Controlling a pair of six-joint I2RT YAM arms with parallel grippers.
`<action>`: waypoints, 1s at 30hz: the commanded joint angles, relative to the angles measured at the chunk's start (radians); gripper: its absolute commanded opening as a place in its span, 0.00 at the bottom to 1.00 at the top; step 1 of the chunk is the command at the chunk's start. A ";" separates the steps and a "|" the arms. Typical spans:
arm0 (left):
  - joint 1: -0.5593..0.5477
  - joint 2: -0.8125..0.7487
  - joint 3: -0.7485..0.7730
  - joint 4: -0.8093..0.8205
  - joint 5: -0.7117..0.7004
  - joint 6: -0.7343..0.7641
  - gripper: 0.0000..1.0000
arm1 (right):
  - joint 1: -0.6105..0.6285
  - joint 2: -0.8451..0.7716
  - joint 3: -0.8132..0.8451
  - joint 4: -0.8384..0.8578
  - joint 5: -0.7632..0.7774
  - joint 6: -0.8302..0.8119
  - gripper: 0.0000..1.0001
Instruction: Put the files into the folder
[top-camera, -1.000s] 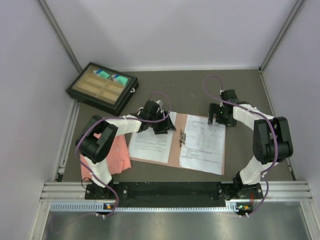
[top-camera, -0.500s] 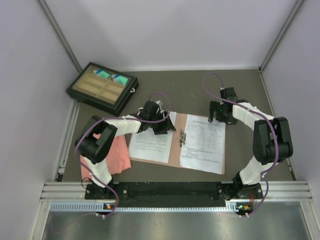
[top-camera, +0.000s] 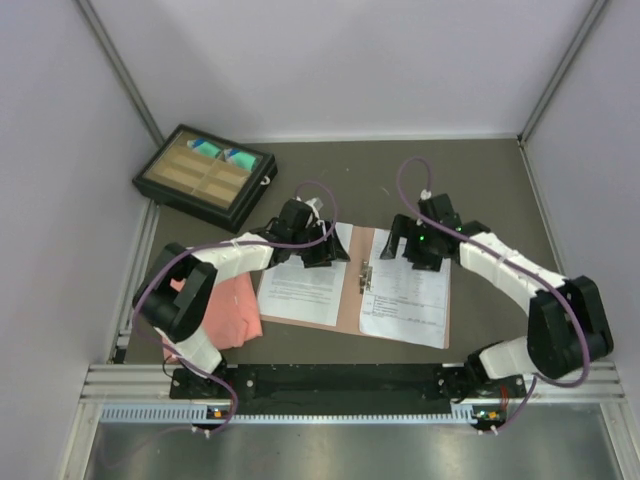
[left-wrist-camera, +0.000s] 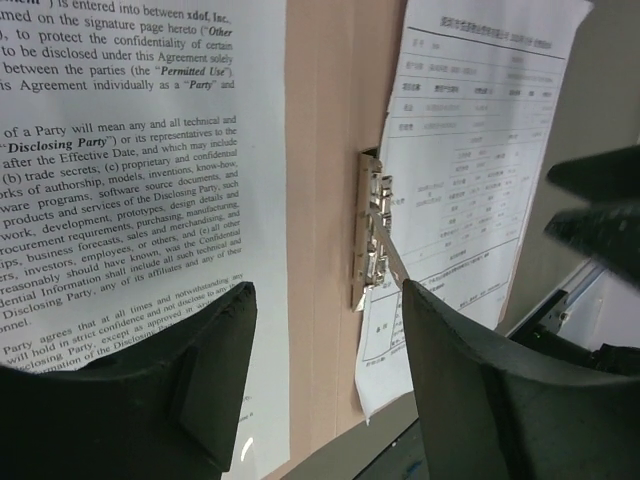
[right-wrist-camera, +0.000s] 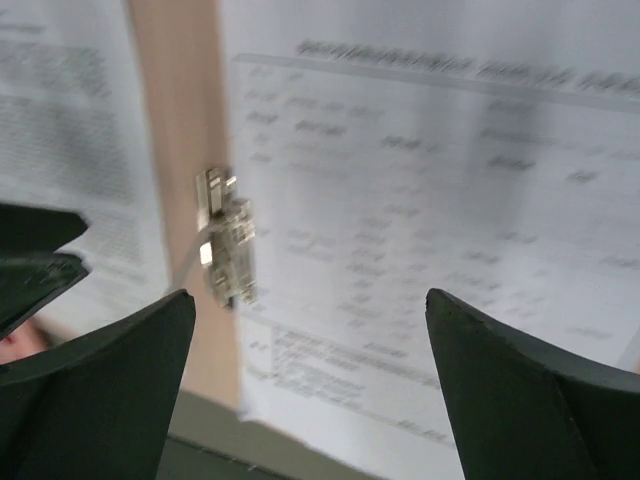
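Observation:
The folder (top-camera: 347, 300) lies open and flat, a tan board with a metal clip (top-camera: 366, 275) at its spine. A dense-text file (top-camera: 300, 290) rests on its left half. The table-layout file (top-camera: 405, 295) covers its right half. My left gripper (top-camera: 325, 252) hovers over the far end of the spine, open and empty; in its wrist view the left gripper (left-wrist-camera: 328, 300) frames the spine (left-wrist-camera: 325, 200) and the clip (left-wrist-camera: 375, 240). My right gripper (top-camera: 405, 245) hangs open over the table file's far edge; the right gripper (right-wrist-camera: 308, 300) shows the clip (right-wrist-camera: 228, 238) and blurred table file (right-wrist-camera: 420, 200).
A black compartment tray (top-camera: 205, 175) stands at the back left. A salmon-pink cloth (top-camera: 225, 305) lies left of the folder, partly under the left arm. Walls close in the left, right and back, and a metal rail (top-camera: 350, 380) runs along the near edge.
My right gripper has swung left from the folder's far right corner to above the table file, near the clip. The left gripper has barely shifted.

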 joint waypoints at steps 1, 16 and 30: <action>0.000 -0.087 0.013 -0.029 0.003 0.036 0.65 | 0.099 -0.146 -0.116 0.120 -0.115 0.348 0.94; 0.000 -0.129 -0.021 -0.006 0.052 0.037 0.65 | 0.228 -0.160 -0.207 0.275 -0.026 0.842 0.39; 0.000 -0.158 -0.045 -0.007 0.051 0.053 0.65 | 0.285 -0.052 -0.243 0.431 -0.023 0.948 0.28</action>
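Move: The clip's upright lever is about 11 cm to the left of my right hand and 5 cm back towards me, nearly level with the fingertips. Under this hand lies the printed form, its middle roughly 8 cm back and 5 cm down; the text page centres about 15 cm left of the lever and low on the table. From my left hand the lever is some 7 cm right and 4 cm back. I swing my right hand left over the printed form to the clip's lever, about 11 cm, with most of a 4–5 cm pull back early on, arching up a little and sinking again at the end. On the way I roll its left side up some 30 degrees, turn clockwise and close the wide-open fingers to a narrow gap around the lever tip. My open left hand rises about 3 cm above the text page. ##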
